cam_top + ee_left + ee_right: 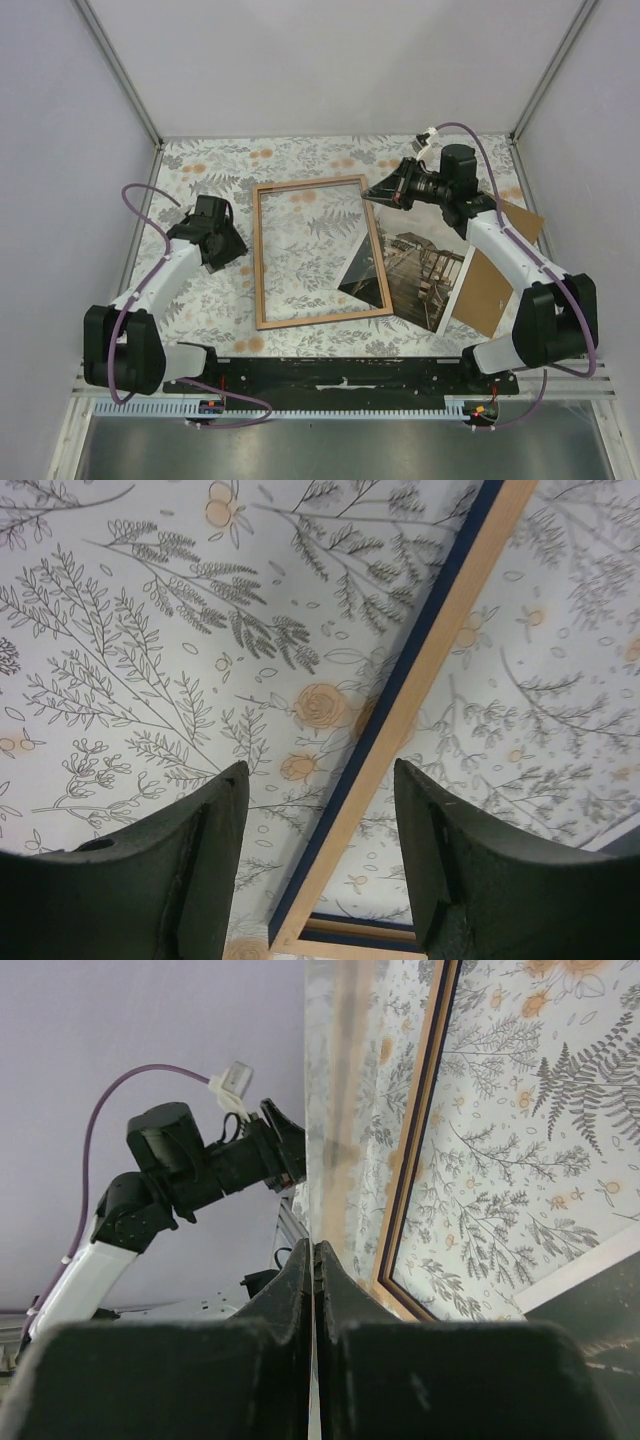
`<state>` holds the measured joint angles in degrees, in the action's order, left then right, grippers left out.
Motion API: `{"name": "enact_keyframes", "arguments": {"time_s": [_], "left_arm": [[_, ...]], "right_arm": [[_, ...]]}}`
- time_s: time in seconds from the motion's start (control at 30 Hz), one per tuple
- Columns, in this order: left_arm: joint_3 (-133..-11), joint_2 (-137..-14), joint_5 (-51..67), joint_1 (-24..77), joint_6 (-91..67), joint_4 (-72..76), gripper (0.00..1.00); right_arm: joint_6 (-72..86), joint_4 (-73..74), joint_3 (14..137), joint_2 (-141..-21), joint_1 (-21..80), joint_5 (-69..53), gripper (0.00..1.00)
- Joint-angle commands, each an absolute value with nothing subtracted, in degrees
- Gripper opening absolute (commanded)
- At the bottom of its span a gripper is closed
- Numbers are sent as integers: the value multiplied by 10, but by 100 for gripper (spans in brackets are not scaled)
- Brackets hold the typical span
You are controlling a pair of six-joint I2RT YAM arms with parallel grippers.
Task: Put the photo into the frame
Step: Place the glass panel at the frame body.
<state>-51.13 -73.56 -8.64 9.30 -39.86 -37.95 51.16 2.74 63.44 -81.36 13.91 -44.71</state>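
Note:
The frame (258, 260) lies flat mid-table, light wood face up, floral cloth showing through it. The photo (425, 270), a pier print, lies picture-up to its right. My right gripper (378, 193) (316, 1245) is shut on the edge of a thin see-through sheet (368, 270) (335, 1110). The sheet stands tilted over the frame's right rail (408, 1140). My left gripper (232, 255) (320, 770) hangs open above the frame's left rail (415, 695) about midway along it. It holds nothing and touches nothing.
A brown backing board (490, 285) lies under the photo's right side, reaching toward the right wall. Metal posts and grey walls close in the floral table (200, 170) on three sides. The arm bases sit along the near edge.

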Motion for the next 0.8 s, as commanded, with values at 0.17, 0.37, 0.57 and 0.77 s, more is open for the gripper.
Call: {"name": "enact_keyframes", "arguments": {"time_s": [0.17,0.37,0.57,0.77], "left_arm": [[-465,-735,-64,78,-342,-338,66],[-461,-747,-51,75,-336,-337,66],[-458,-751,-46,74,-335,-335,65],[-457,-756,-40,73,-335,-333,66]], "right_arm": [[572,-173,599,-882,139,-523,0],[624,-282,573,-929,141,-544,0],[627,-315,560,-960,156,-546,0],[646,-369,543,-990,163,-548,0]]}}
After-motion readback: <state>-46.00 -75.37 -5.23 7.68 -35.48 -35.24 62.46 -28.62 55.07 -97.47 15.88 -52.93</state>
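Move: The right hand, still pinching the glass panel, has the middle of the frame body about 3 cm ahead, 10 cm to its left and some 26 cm below. The photo's middle lies about 2 cm ahead and 10 cm to its right, the backing board's about 2 cm ahead and 22 cm right, both roughly 27 cm below. From the empty left hand, the frame body's middle is about 8 cm ahead, 18 cm right and 8 cm down. Keeping its pinch on the glass panel, the right hand lowers about 7 cm towards the frame body and eases some 3.5 cm left, over the opening, its wrist turning roughly 10 degrees counter-clockwise. Meanwhile the left hand, fingers still open and empty, sinks some 3.5 cm beside the frame's left rail and draws back about 2 cm. ##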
